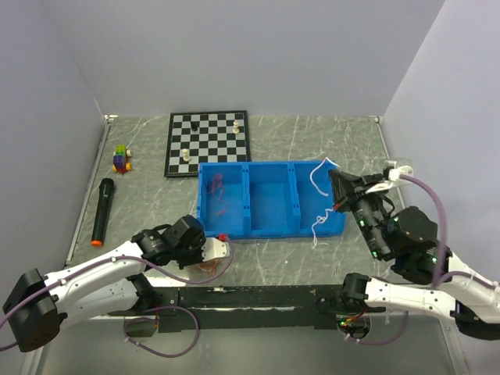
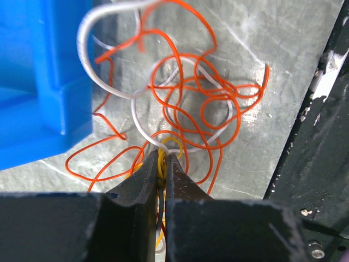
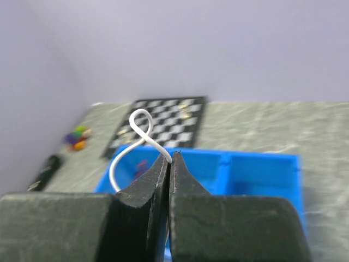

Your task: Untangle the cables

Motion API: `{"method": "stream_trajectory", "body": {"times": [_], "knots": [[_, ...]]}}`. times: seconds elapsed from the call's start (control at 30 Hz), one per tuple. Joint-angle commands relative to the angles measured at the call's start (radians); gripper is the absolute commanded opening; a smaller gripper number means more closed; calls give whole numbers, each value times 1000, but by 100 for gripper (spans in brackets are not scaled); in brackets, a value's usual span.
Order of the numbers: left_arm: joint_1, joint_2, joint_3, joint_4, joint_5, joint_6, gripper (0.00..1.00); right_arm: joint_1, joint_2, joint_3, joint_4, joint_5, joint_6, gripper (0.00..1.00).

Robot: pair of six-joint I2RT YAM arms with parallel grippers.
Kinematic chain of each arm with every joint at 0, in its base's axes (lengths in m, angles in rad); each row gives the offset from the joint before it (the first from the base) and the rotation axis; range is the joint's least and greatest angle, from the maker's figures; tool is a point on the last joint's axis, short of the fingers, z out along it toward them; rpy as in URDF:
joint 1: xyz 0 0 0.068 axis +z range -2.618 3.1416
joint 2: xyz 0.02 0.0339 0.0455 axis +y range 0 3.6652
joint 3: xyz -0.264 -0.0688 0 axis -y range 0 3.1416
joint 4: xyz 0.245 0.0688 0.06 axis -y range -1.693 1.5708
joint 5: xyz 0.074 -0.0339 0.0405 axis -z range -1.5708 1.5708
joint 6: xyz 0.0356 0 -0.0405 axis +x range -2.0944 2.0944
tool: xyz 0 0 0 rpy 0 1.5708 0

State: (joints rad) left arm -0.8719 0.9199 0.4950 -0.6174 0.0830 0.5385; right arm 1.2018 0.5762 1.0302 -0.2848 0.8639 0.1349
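Observation:
The cables lie as a tangle of orange loops [image 2: 188,103] with a white strand [image 2: 95,49] through it, on the table beside the blue bin's corner. My left gripper [image 2: 162,159] is shut on a yellow cable [image 2: 172,143] at the tangle's near edge. From above, this gripper [image 1: 215,254] sits at the bin's front left corner with the tangle [image 1: 208,270] under it. My right gripper [image 3: 170,155] is shut on a white cable [image 3: 139,123] that curls up in a loop. It [image 1: 336,186] hovers over the bin's right end, where the white cable [image 1: 318,178] hangs down.
The blue three-part bin [image 1: 269,232] holds a red cable [image 1: 217,191] in its left compartment. Behind it lies a chessboard [image 1: 207,143] with a few pieces. A black microphone [image 1: 101,211] and toy blocks [image 1: 121,158] sit at the left. The black base rail [image 2: 322,164] is near the tangle.

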Motion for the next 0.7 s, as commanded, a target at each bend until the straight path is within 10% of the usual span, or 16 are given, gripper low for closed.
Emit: {"method": "stream_trajectory", "body": {"times": [0.0, 0.47, 0.67], "knots": [[5, -9, 82, -34, 50, 5, 10, -143, 71, 34, 87, 11, -106, 0], [33, -7, 151, -64, 106, 11, 18, -655, 287, 14, 67, -302, 28, 0], [53, -1, 211, -91, 118, -21, 62, -717, 353, 5, 10, -359, 89, 0]]}}
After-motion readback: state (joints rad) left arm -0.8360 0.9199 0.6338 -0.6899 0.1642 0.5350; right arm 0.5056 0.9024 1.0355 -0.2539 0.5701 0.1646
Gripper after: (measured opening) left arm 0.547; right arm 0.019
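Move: The right hand, high up with the white cable pinched, is headed for the tray's right compartment, about 16 cm ahead, 6 cm to its right and some 38 cm below; the middle compartment is equally far ahead but 7 cm left. The left hand's closed fingers hold yellow cable, its pile about 2 cm left and 2 cm below, level ahead. From there, the orange clump is roughly 2 cm back and 5 cm right, at pile height. Forward some 12 cm, with about half as much drop and rightward drift, the right hand carries the pinched white cable towards a spot over the tray's right compartment, turning about 20 degrees clockwise and tipping slightly down. The left hand rises about 4 cm, pausing partway, and edges right, then opens its fingers to roughly half and lets go of the yellow strands. ##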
